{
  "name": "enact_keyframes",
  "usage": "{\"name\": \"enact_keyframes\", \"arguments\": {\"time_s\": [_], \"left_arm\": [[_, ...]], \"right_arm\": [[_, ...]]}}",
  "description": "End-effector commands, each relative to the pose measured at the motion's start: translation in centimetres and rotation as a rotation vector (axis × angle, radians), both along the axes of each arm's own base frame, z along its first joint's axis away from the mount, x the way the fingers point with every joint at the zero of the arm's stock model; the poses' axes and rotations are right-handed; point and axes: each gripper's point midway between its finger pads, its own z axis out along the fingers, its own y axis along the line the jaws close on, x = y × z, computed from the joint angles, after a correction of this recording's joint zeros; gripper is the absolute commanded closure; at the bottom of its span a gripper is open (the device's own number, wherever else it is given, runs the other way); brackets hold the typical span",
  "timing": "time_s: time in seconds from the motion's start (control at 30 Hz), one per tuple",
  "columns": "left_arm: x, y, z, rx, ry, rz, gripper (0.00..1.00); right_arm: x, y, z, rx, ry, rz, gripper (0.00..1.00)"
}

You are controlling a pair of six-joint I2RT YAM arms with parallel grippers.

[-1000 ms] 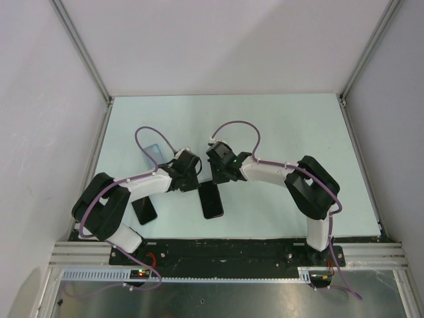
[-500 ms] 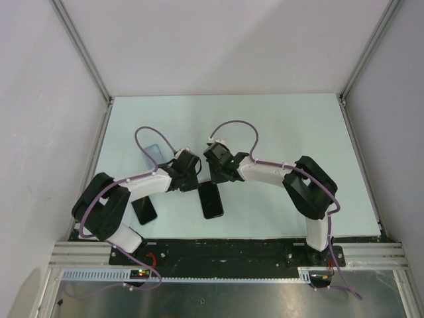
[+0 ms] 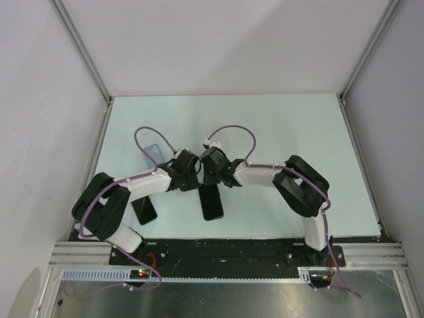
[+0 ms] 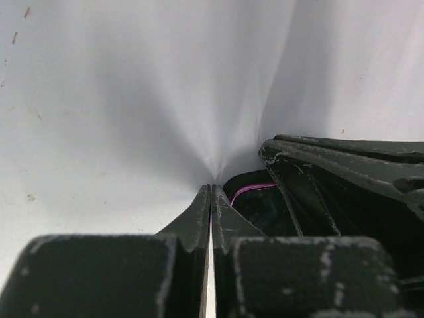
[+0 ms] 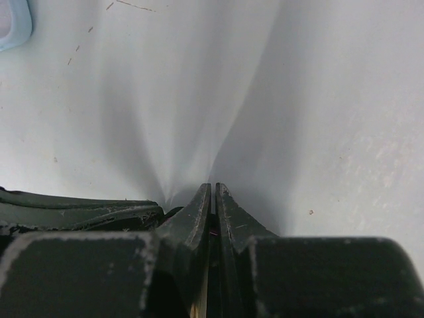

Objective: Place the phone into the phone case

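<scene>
The phone, a black slab, lies flat on the table in front of the arms. Both grippers stand at its far end, tips down at the table. In the left wrist view my left gripper is shut with nothing between its fingers, and the phone's glossy end lies just right of it. My right gripper is also shut and empty, close beside the left one. The phone case, pale blue and translucent, lies apart at the back left. Its corner shows in the right wrist view.
A second black slab lies by the left arm's elbow near the front edge. White walls with metal rails close the table on three sides. The right gripper's dark fingers fill the right of the left wrist view.
The right arm has swung left, bringing its gripper up against the left one at the phone's far end, and its jaws have closed the last bit. The left arm has held still.
</scene>
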Motion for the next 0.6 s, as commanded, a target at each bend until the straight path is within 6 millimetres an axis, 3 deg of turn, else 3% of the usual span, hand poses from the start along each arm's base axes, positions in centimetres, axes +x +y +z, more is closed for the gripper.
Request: {"name": "enact_keyframes", "arguments": {"time_s": [0.0,0.2,0.4,0.47,0.57], "left_arm": [[1.2,-0.6,0.8,-0.019,-0.042,-0.008,0.97],[1.2,-0.7,0.9,-0.022,-0.041,-0.014,0.97],[1.2,-0.8,1.2,-0.033,-0.048,-0.017,0.97],[1.0,-0.7,1.4,-0.036,-0.050,-0.019,0.97],[0.5,-0.7,1.5,-0.048,-0.047,-0.028,0.97]], "right_arm": [[-5.8,-4.3,-5.1,-0.176,0.191,0.046,0.87],[-1.6,-4.2,0.7,-0.052,0.065,0.010,0.73],[2.6,-6.5,6.8,0.039,-0.057,-0.073,0.59],[2.8,-7.3,7.6,0.038,-0.068,-0.085,0.58],[1.7,-7.5,7.1,0.050,-0.036,-0.059,0.59]]}}
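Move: At the far edge of the phone, which lies in the black phone case, the right hand has its middle about 7 cm back, 2 cm to the left and 1 cm below. Counted from that hand, the light blue tray is some 22 cm left and 12 cm ahead, and the other black phone 26 cm left and 11 cm back. The left hand is at the far left corner, the cased phone's middle some 6 cm back, 5 cm right and 1 cm below it. Pulling away from the far edge of the phone and case, the right hand first slips off to the right, nearly level, then climbs steeply while still going right and a little forward, about 7 cm right and 6 cm up in all. Its nearly shut fingers spread to just under half open. The left hand stays with shut fingertips at the far left corner. ##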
